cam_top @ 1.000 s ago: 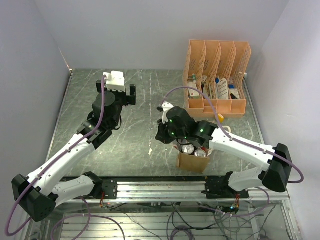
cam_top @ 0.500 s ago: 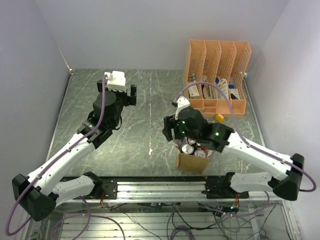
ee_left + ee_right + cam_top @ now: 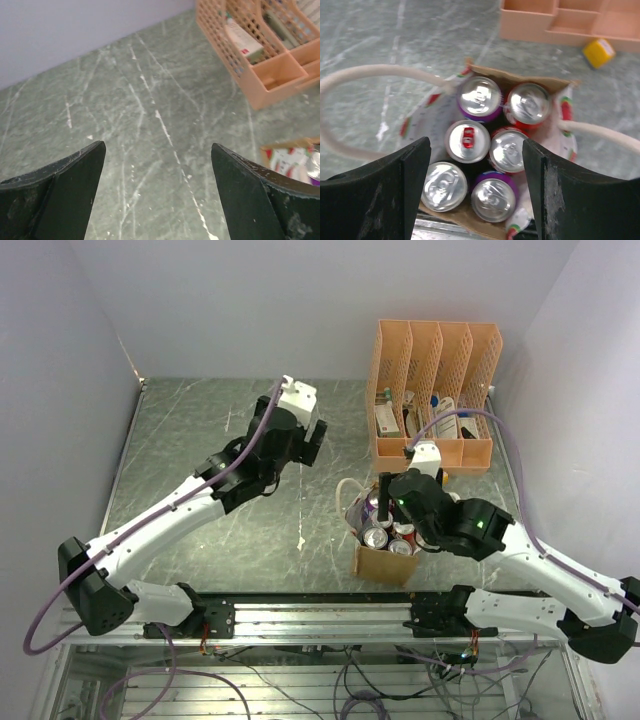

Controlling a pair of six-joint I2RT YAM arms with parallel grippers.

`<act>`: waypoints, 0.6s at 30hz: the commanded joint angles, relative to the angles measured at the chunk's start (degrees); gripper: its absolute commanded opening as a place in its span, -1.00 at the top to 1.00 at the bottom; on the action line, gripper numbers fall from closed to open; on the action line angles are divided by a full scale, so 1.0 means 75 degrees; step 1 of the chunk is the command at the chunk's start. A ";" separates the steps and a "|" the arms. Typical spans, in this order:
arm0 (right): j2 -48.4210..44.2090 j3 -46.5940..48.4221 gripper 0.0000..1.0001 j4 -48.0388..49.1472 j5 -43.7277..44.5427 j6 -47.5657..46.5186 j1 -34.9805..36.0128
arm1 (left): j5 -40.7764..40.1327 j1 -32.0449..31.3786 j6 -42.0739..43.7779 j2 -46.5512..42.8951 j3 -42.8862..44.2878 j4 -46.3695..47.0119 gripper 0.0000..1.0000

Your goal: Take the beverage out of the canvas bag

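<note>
The tan canvas bag stands near the table's front edge, with white rope handles splayed to either side. Several beverage cans stand upright inside it, tops showing. One silver top has a red tab; a purple can and a red can sit behind it. My right gripper hangs open just above the cans, holding nothing, and sits over the bag's mouth. My left gripper is open and empty over bare table, behind and left of the bag.
A peach perforated file organizer with packets stands at the back right. A small yellow block lies on the table between the organizer and the bag. Metal rails run along the front edge, close to the bag.
My right gripper went from shut to open and shifted right, over the bag's mouth. The left arm swung right and forward toward the table's middle, still open.
</note>
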 commanded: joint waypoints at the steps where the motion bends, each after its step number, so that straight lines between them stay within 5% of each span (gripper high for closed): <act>1: 0.0189 0.0455 -0.47 -0.1703 0.1497 0.1265 0.0035 | 0.0594 -0.0250 -0.0938 -0.0261 0.0605 -0.1047 -0.92; 9: 0.0069 0.0469 -0.47 -0.2878 0.2090 0.2235 0.0034 | 0.3526 -0.0684 -0.2686 -0.1020 -0.0754 0.0919 -0.64; 18: -0.1511 0.0056 -0.45 -0.2920 0.2347 0.3378 0.0039 | 0.2677 -0.2870 -0.2655 0.0284 -0.0179 0.0565 -0.54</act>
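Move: The bag of cans sits almost straight under the right hand, its cans centred about 2 cm ahead and 18 below. The bag's right handle lies some 11 cm to that hand's right, 12 below; its left handle about 12 cm to the left and 6 ahead; a yellow block roughly 17 ahead, 14 right on the table. From the left hand the cans are some 22 cm right, 9 back and 24 below, the left handle about 12 right and 6 back. No touch yet: the left hand swings right and back about 20 cm towards the bag, rising slightly before dipping, turning clockwise some 30 degrees, tipping down and rolling its right side up while its fingers narrow partway. Meanwhile the right hand, open, slides about 8 cm right off the cans towards the right handle, also turning clockwise. ##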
